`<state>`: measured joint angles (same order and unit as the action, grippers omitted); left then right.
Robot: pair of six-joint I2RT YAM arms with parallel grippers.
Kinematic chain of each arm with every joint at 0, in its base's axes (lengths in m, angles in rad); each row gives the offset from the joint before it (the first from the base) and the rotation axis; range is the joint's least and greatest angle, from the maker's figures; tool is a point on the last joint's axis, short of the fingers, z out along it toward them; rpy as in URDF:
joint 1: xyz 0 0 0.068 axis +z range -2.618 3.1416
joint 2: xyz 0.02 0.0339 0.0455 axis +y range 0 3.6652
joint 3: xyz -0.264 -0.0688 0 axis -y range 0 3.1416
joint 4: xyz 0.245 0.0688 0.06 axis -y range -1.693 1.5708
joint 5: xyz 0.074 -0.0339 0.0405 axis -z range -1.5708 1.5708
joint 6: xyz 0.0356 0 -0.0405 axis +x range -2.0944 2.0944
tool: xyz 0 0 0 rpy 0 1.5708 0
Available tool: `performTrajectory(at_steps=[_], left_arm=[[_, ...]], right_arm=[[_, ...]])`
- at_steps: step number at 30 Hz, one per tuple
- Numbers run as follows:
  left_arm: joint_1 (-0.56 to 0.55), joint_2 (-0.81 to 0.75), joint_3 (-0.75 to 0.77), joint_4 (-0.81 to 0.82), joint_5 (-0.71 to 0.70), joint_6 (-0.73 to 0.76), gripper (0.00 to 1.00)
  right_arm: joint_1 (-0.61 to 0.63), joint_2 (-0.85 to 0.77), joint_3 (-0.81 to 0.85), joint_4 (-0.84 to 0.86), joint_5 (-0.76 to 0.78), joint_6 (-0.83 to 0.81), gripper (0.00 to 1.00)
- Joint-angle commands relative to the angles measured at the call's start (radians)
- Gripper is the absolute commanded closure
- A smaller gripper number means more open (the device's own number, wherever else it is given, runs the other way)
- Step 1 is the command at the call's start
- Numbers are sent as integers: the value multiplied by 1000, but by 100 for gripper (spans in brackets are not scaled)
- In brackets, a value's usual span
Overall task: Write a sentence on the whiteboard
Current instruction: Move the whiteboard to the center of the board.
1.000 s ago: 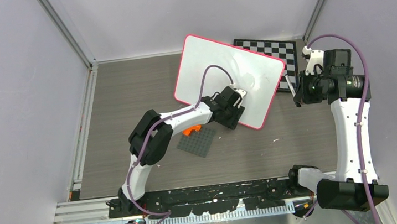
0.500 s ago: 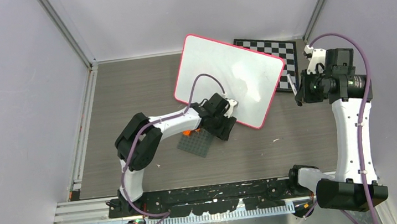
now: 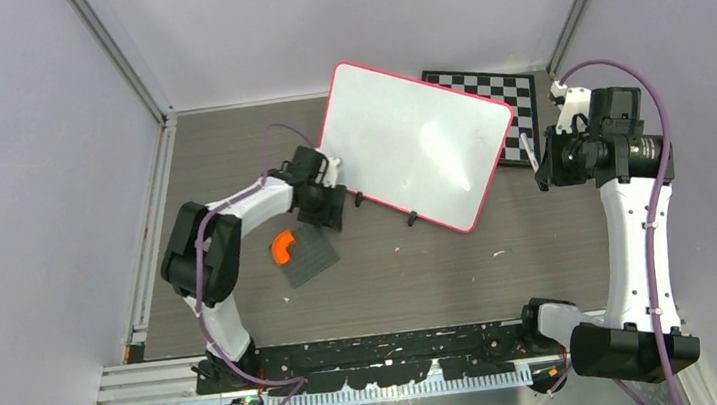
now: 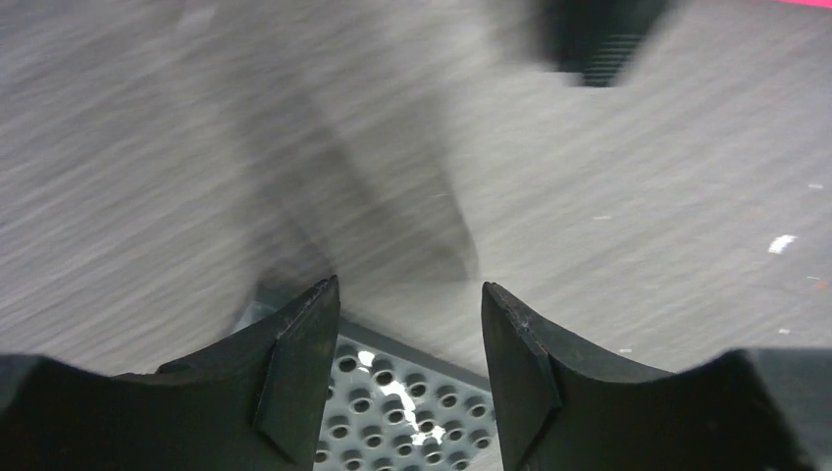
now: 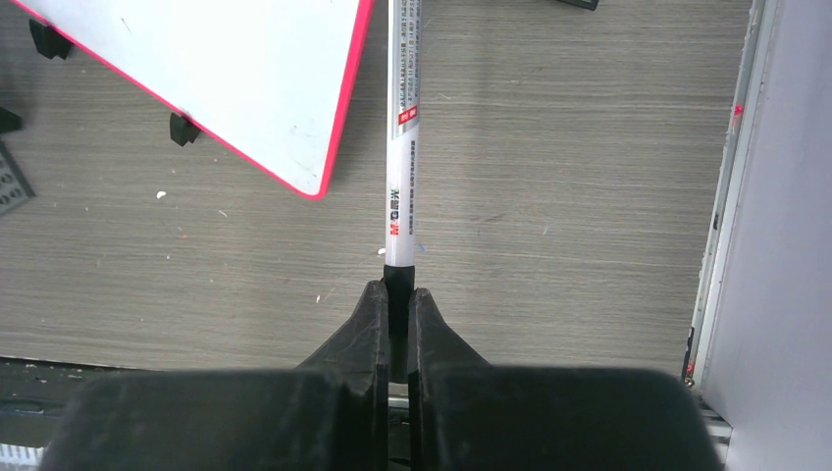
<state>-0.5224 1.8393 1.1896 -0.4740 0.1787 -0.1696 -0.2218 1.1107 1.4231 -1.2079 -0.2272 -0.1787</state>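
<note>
The whiteboard (image 3: 418, 141) lies tilted at the table's middle back, and its white face shows no sentence. Its near corner and two black feet show in the right wrist view (image 5: 226, 69). My left gripper (image 3: 327, 206) is open and empty by the board's left corner. In the left wrist view (image 4: 407, 304) it hangs over the dark grey studded plate (image 4: 412, 392). My right gripper (image 3: 539, 175) is to the right of the board and off it. It is shut (image 5: 397, 294) on the black end of a white marker (image 5: 400, 147), which points toward the board's right edge.
A black-and-white chessboard (image 3: 502, 97) lies behind the board's right end. The grey studded plate (image 3: 305, 258) with an orange piece (image 3: 283, 247) beside it lies left of centre. Grey walls and metal rails close in the table on three sides.
My left arm has swung left, from the board's near edge to its left corner. The grey plate and orange piece have shifted left. The right arm has barely moved.
</note>
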Motion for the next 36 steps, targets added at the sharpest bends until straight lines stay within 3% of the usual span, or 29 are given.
performTrajectory(at_steps=[1,7,15,26,30,36], left_arm=[[106,-77,-58,-2,3,88,44],[72,-138,-28,113,-3,93,44],[-28,-4,141,161,-33,53,43],[-77,121,244,173,-172,2,55],[-112,117,206,172,-213,-16,65],[-145,64,122,158,-228,-148,93]], right_arm=[[-10,-14,19,-6,11,-25,100],[-18,-10,5,-6,3,-25,100],[-43,4,-50,3,-4,-21,100],[-76,-6,-87,2,-6,-41,100],[-85,-5,-117,4,-15,-46,100],[-110,-7,-210,21,-21,-61,100]])
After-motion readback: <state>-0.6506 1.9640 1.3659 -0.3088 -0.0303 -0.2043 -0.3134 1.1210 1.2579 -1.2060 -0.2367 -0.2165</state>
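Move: The whiteboard's left clip is about 6 cm ahead and 7 cm right of the left hand, a touch higher; the right clip is level ahead and some 18 cm right. The grey plate lies about 6 cm back and 5 cm left, the orange piece about 4 cm back and 11 cm left, both slightly lower. From the right hand, holding the marker, the left clip is roughly 13 cm ahead, 35 cm left and 23 cm below. Left hand pushes plate left, arcs up then about 12 cm right and pinches left clip; right lowers marker. ##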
